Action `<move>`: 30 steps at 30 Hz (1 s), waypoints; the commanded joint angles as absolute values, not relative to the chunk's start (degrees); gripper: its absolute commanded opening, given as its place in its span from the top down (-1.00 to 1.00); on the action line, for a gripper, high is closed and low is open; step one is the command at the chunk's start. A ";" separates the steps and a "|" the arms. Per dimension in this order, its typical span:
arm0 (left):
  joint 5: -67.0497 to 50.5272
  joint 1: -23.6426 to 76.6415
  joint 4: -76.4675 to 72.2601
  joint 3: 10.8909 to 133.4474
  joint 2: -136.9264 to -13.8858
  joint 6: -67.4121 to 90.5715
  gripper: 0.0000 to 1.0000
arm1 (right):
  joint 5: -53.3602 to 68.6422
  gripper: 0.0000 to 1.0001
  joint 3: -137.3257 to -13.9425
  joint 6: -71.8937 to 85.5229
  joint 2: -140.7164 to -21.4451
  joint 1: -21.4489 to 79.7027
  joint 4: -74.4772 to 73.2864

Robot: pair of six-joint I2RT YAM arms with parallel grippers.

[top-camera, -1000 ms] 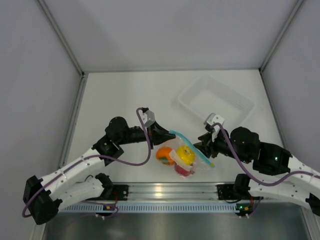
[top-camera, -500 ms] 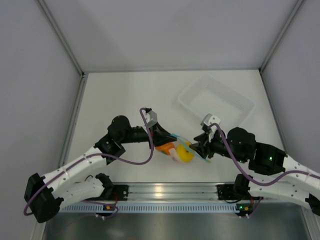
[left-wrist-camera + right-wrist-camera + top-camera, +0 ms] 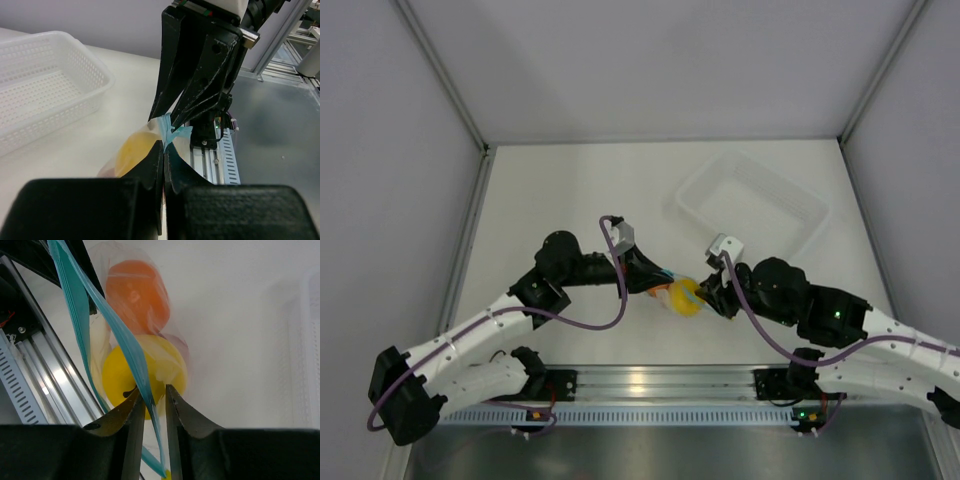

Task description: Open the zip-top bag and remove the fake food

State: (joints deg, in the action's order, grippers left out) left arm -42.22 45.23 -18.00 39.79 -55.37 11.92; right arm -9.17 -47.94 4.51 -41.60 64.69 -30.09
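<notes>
The zip-top bag [image 3: 676, 292], a clear crinkly pouch with a light blue zip strip [image 3: 80, 300], hangs between the two grippers. My left gripper [image 3: 164, 145] is shut on one lip of the strip [image 3: 172, 131]. My right gripper [image 3: 152, 390] faces it from the right. Its jaws stand a narrow gap apart, with the other blue lip running between them against the left finger. Inside the bag are a yellow fruit [image 3: 120, 377] and an orange fruit [image 3: 137, 295]. From above, the yellow fruit [image 3: 686, 298] shows between the gripper tips [image 3: 705, 297].
A white perforated tray [image 3: 800, 205] lies at the back right of the table, also in the left wrist view [image 3: 95, 75]. The aluminium rail [image 3: 650, 380] with the arm bases runs along the near edge, just below the bag. Grey walls enclose the table.
The right gripper has moved left onto the bag and its jaws have narrowed around the blue strip. The bag has bunched up between the grippers, and the left gripper has stayed shut on it.
</notes>
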 commanded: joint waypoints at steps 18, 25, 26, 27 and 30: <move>-22.61 36.22 -12.84 47.55 -64.94 21.00 1.00 | -18.09 1.00 -57.21 19.40 -59.49 64.42 -25.40; -20.84 33.75 -9.67 48.87 -67.94 24.61 0.58 | -21.62 1.00 -60.73 28.20 -71.18 62.50 -24.71; -20.13 33.75 -8.19 49.30 -67.85 24.96 0.43 | -21.19 1.00 -60.65 29.00 -72.58 62.06 -24.18; -19.60 33.75 -7.39 49.57 -67.59 24.96 0.15 | -21.18 1.00 -60.47 30.31 -73.03 61.18 -23.56; -16.36 33.84 -3.19 50.54 -66.98 25.14 -0.19 | -21.97 1.00 -60.03 32.25 -74.44 59.86 -21.54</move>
State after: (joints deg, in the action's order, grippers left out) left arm -20.75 33.93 -5.80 47.16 -68.40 23.94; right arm -19.97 -58.19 27.31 -74.02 61.67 -26.06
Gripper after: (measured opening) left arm 0.523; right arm 0.009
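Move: Right at the right hand's still partly open fingertips, about 1 cm ahead and 1 cm left, is the free stretch of the bag's blue zip rim. Inside the hanging bag the yellow fruit is some 2 cm ahead, 4 cm left and 7 cm lower; the orange fruit lies about 2 cm ahead, 10 cm left and 8 cm down. From the left hand, still pinching the rim higher up, that free stretch is roughly 6 cm right, 1 cm back and 5 cm lower. Closing on the blue zip rim after a small shift left, the right hand pinches it, then goes forward, down and left, about 7, 7 and 6 cm in all, turning some 25 degrees clockwise and tipping down. The left, holding its end at first, swings about 14 cm forward and 6 cm down, turning counter-clockwise, and opens late to let go of the rim. ##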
